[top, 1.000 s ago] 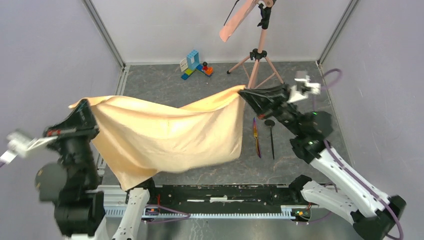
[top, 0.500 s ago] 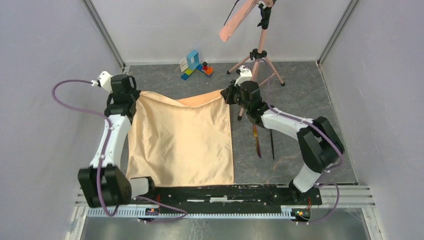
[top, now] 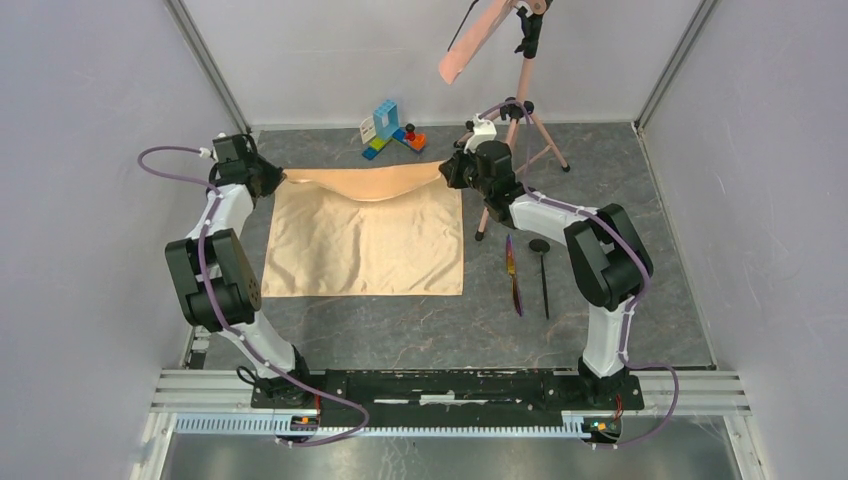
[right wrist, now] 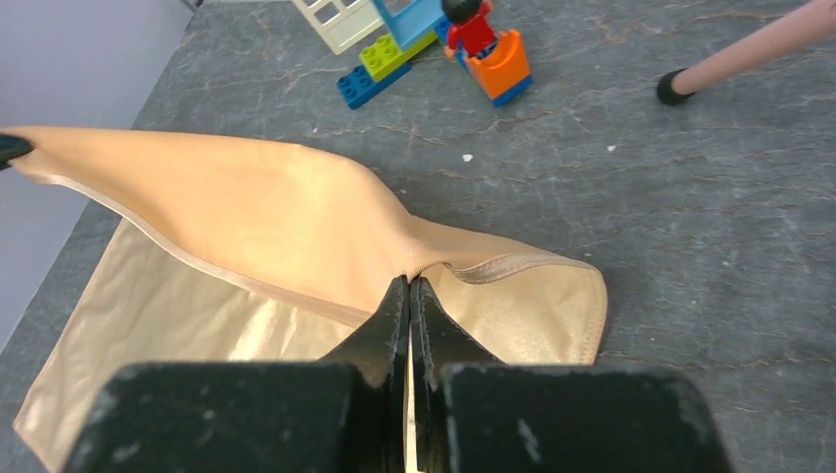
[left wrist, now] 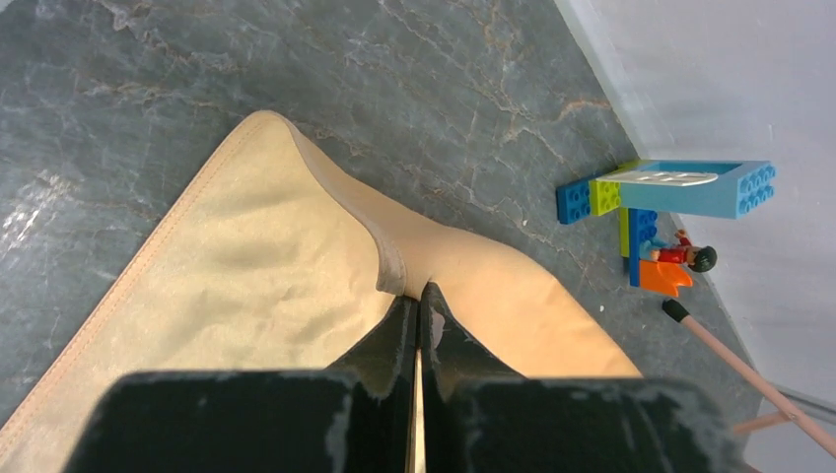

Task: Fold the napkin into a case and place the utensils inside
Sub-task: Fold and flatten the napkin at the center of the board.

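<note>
The peach-tan napkin (top: 360, 245) lies spread on the table, its far edge lifted off the surface between the two grippers. My left gripper (top: 272, 178) is shut on the napkin's far left corner (left wrist: 394, 271). My right gripper (top: 447, 170) is shut on the far right corner (right wrist: 419, 264). The utensils lie to the right of the napkin: an iridescent purple-gold knife (top: 513, 272) and, beside it, a thin black spoon (top: 542, 268) with a round end. No folded case shows.
A pink tripod (top: 515, 125) holding a salmon strip (top: 470, 45) stands just behind my right gripper; one foot (right wrist: 673, 89) shows in the right wrist view. Toy bricks (top: 390, 130) (left wrist: 670, 192) (right wrist: 434, 49) sit at the back. Walls close in left, right and behind.
Both arms have swung from near and high down and out to the table's far side, carrying the napkin; it went from hanging in the air to lying spread flat, far edge still raised.
</note>
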`<state>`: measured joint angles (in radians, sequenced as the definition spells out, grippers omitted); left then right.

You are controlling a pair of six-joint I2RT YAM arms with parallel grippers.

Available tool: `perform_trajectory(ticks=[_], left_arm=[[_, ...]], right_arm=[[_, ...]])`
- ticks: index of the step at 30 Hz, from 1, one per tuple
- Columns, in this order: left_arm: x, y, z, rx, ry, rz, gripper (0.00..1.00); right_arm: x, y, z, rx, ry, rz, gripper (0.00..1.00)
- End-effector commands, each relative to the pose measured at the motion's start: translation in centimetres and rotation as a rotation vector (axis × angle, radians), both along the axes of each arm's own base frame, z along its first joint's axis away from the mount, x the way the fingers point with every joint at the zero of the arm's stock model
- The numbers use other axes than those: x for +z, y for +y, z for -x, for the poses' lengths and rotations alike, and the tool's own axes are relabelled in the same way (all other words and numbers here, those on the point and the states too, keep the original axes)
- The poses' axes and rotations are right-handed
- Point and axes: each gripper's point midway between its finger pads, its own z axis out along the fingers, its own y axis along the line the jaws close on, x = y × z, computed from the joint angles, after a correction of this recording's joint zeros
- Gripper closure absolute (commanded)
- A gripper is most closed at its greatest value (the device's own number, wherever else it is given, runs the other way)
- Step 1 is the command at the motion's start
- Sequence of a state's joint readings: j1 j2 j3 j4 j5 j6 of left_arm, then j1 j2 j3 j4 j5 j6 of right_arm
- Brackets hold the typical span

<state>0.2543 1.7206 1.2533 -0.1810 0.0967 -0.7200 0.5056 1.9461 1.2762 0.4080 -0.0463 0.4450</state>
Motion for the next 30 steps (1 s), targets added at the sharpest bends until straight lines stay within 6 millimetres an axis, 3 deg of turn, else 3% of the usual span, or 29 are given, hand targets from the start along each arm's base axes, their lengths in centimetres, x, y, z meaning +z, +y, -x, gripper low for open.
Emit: perform_trajectory(ticks=[1,8,16,22,30], left_arm=[[1.7,-0.1,-0.7,-0.069,-0.014,0.039,0.98],[-2.3,0.2,4.5,-0.12,0.288,0.018,0.97],[-4.1,0.0,10.5,-0.131,0.404,-0.049,0.96],[-5.7,0.4,14.3,-0.139,0.513,-0.099,0.96],[-6.0,1.9,17.7,-0.098,0.597,-0.206,0.96]], right_arm=[[3.5,1.6,0.5,0.091,-0.081,-0.062,1.0],[0.9,1.6,7.3,0.17,0.07,-0.18,1.0],[-0.3,1.5,13.3,0.246,0.132,-0.198,1.0],[-1.5,1.1,15.9,0.281,0.159,-0.186,1.0],[-2.7,0.6,18.4,0.313,0.177,-0.186,1.0]])
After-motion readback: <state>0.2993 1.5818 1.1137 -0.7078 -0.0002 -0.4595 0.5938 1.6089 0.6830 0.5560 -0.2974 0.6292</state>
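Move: Each hand holds one end of the napkin's raised edge. The near left corner of the lower layer lies about 26 cm back and 6 cm left of the left hand, some 13 below. From the right hand, the near right corner is about 26 cm back, 5 right and 14 below; the tripod foot is 9 back and 10 right, the rainbow utensil 20 back and 18 right, the toy blocks 19 ahead and 12 left. Both hands, still pinching the napkin's edge, draw it back about 17 cm and down 6 towards the near edge. ##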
